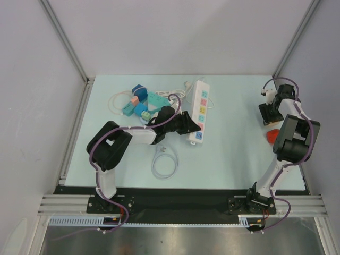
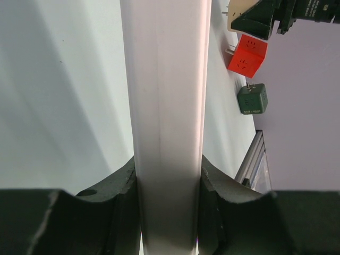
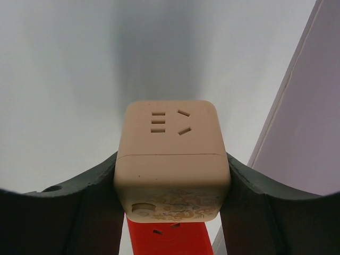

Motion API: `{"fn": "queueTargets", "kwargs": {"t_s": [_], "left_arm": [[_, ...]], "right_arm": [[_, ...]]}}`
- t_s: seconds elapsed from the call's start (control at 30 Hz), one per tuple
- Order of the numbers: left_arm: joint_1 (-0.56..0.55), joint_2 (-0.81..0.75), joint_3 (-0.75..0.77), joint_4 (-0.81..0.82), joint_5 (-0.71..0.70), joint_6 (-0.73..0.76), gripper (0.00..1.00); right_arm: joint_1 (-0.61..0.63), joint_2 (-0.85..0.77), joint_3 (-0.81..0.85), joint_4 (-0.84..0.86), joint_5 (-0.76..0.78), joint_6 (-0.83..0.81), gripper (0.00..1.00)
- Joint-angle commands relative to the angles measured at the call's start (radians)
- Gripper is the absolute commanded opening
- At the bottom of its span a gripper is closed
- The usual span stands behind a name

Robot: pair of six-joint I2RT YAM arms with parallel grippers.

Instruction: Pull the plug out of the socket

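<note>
A white power strip (image 1: pixel 200 106) with coloured sockets lies at the table's middle back. My left gripper (image 1: pixel 190 129) is shut across its near end; in the left wrist view the strip (image 2: pixel 164 106) fills the gap between the fingers (image 2: pixel 122 186). My right gripper (image 1: pixel 270 110) is at the far right, shut on a beige cube plug (image 3: pixel 172 159), its fingers (image 3: pixel 90 196) pressed on both sides. A red cube plug (image 3: pixel 167 239) shows just beneath the beige one and lies near the right arm (image 1: pixel 273 136).
A green cube plug (image 2: pixel 252 99) sits beyond the red one (image 2: pixel 248 56) near the right frame rail. A pile of blue and teal cubes and strips (image 1: pixel 141 103) lies back left. A white coiled cable (image 1: pixel 164 160) lies in front of the left arm.
</note>
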Motion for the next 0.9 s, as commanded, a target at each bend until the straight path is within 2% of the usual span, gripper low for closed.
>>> {"fn": "queueTargets", "kwargs": {"t_s": [0.0,0.27,0.3,0.63,0.87], "left_arm": [[-0.004,-0.045,0.048,0.126,0.029,-0.011,0.00],[-0.004,-0.021,0.068,0.135,0.038,-0.042,0.00],[-0.005,-0.019,0.071,0.135,0.040,-0.044,0.00],[-0.005,0.011,0.098,0.141,0.048,-0.068,0.00],[-0.022,0.093,0.200,0.121,0.058,-0.103,0.00]], "right_arm": [[-0.023,-0.001,-0.004,0.036,-0.009,-0.025,0.34],[-0.038,-0.028,-0.029,0.040,-0.042,-0.022,0.61],[-0.038,-0.042,-0.027,0.037,-0.049,-0.021,0.68],[-0.038,-0.133,-0.015,0.005,-0.124,0.008,0.87],[-0.032,-0.312,-0.032,-0.021,-0.303,0.105,0.93]]}}
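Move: The beige plug is already between the right fingers, and the spot it is bound for is only about 2 cm below this hand, 1 cm back and 1 cm to the right. The red plug lies some 7 cm back from that hand, level sideways and about 2 cm lower, and the green plug about 15 cm back, 2 cm right and 3 cm lower. From the left hand, which holds the white power strip, that spot is roughly 42 cm right, 3 cm forward and 7 cm down. The right hand brings the beige plug down and back about 1 cm each way, nudging slightly right, up against the red plug at the table's right side; then its fingers open wide, let go of the plug and rise straight off it by some 7 cm, edging left and tipping forward-up by about 10 degrees. The left hand keeps its pinch on the power strip near the near end, lifts it a little over 1 cm, then carries it about 2 cm to the right and slightly forward. ##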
